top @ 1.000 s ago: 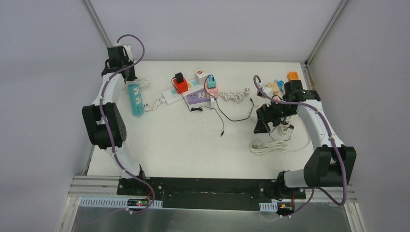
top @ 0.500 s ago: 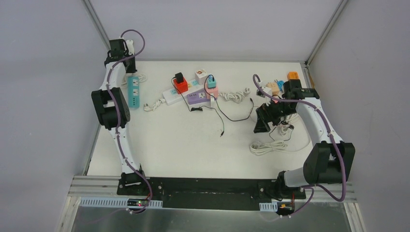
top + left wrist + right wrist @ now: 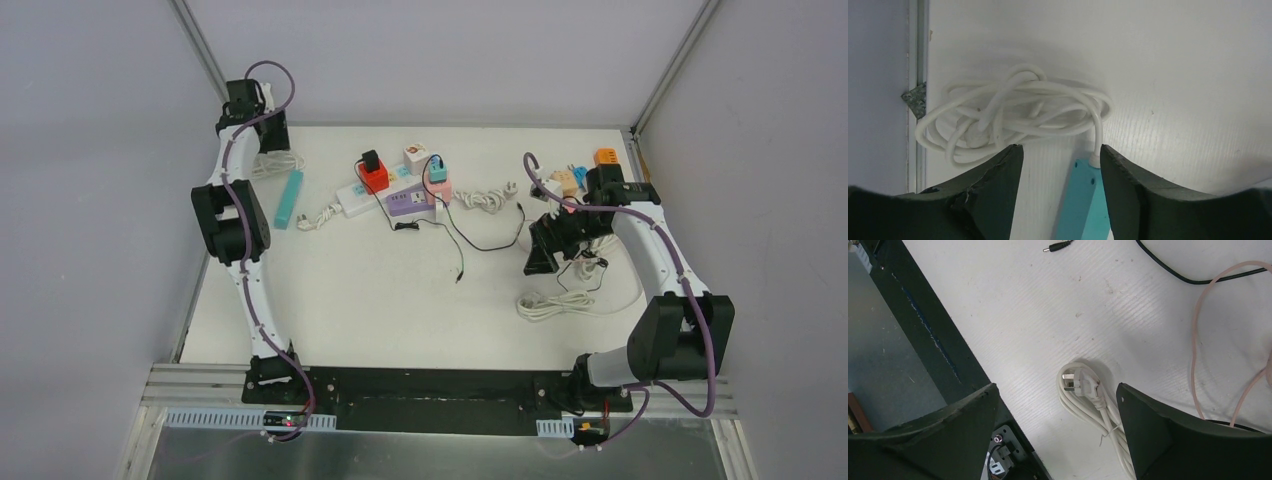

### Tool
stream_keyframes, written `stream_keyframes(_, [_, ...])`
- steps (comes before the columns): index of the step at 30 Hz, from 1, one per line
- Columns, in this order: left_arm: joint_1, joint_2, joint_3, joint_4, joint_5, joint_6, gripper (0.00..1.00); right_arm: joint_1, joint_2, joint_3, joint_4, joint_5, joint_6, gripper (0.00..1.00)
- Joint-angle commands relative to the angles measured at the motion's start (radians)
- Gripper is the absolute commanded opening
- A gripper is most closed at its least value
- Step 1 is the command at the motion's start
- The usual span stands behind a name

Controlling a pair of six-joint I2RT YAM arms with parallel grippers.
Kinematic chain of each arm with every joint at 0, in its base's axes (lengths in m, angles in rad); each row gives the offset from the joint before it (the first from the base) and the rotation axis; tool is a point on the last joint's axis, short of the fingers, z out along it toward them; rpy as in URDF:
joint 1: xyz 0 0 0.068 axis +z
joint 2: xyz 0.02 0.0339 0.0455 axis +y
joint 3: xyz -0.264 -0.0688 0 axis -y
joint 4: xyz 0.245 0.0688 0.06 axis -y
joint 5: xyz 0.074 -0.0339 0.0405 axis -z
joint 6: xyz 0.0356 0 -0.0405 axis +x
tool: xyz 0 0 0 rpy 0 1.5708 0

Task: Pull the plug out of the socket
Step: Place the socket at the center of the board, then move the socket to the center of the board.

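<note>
A teal socket strip [image 3: 288, 198] lies on its edge at the back left, its white cord running into a loose coil [image 3: 270, 163]. In the left wrist view the strip's end [image 3: 1087, 200] shows below the coil [image 3: 1018, 112]; a white lump in the coil [image 3: 970, 137] may be a plug. My left gripper [image 3: 265, 138] [image 3: 1060, 150] hangs over them, open and holding nothing. My right gripper [image 3: 540, 262] [image 3: 1056, 388] is open above a bundled white cord with a three-pin plug [image 3: 1082, 381]. Other plugs sit in sockets: a red-and-black one [image 3: 373, 173] and a teal one [image 3: 438, 170].
A white strip [image 3: 352, 198] and a purple strip [image 3: 408, 203] lie at the back centre with thin black cables [image 3: 470, 240] trailing forward. Small coloured adapters [image 3: 590, 165] crowd the back right. The side wall and its rail [image 3: 917, 100] run close to the left gripper.
The left gripper has gone from shut to open at the back-left corner. The teal strip has tipped onto its edge and shifted slightly right. The right arm is unchanged.
</note>
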Motion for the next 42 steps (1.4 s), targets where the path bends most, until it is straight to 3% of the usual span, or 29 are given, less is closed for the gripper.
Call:
stream_keyframes(1, [0.006,-0.18,0.03,0.003,-0.024,-0.027,0.59,0.004,-0.02,0.039,-0.014,-0.061,-0.021,0.9])
stream_keyframes(5, [0.006,-0.294,-0.009,0.006,0.019,-0.09,0.59,0.004,-0.043,0.032,-0.013,-0.073,-0.019,0.9])
stream_keyframes(9, [0.005,-0.426,-0.126,0.057,0.123,-0.242,0.59,0.004,-0.052,0.04,-0.028,-0.132,-0.034,0.9])
stream_keyframes(13, [-0.001,-0.611,-0.394,0.222,0.267,-0.445,0.59,0.01,-0.07,0.043,-0.047,-0.19,-0.063,0.9])
stream_keyframes(16, [-0.027,-0.765,-0.6,0.338,0.329,-0.489,0.6,0.019,-0.1,0.03,-0.04,-0.233,-0.081,0.9])
stream_keyframes(22, [-0.104,-1.038,-0.766,0.288,0.406,-0.42,0.61,0.049,-0.141,-0.006,0.03,-0.271,-0.078,0.91])
stream_keyframes(27, [-0.137,-1.227,-0.873,0.229,0.459,-0.315,0.74,0.063,-0.19,-0.041,0.1,-0.285,-0.088,0.91])
stream_keyframes(33, [-0.235,-1.393,-1.098,0.289,0.394,-0.249,0.9,0.073,-0.218,-0.041,0.3,-0.229,0.057,0.92])
stream_keyframes(37, [-0.317,-1.428,-1.185,0.286,0.304,-0.165,0.91,0.078,-0.17,0.04,0.325,-0.219,0.092,0.92])
stream_keyframes(42, [-0.324,-1.474,-1.222,0.239,0.227,-0.134,0.9,0.101,-0.099,0.099,0.382,-0.206,0.143,0.91])
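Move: The purple strip seems next: from the left hand about 41 cm right and 11 back, 4 lower. The white strip under the red block lies about 32 cm right and 9 back of that hand; the teal strip, already let go, some 9 back and 4 right. From the right hand the purple strip is about 25 cm ahead, 33 left and 8 lower, the pink block 25 ahead and 25 left, the loose cable coil 24 ahead and 11 left. Leaving the already released teal strip behind, the empty left hand climbs some 20 cm, sweeps about 30 cm back and 20 right towards the strips by the purple one, then sinks about 10 cm, tilting up, turning clockwise nearly 30 degrees and opening wide. The right hand, fingers still wide, rises about 8 cm and eases left, finally forward too, tipping upward. ##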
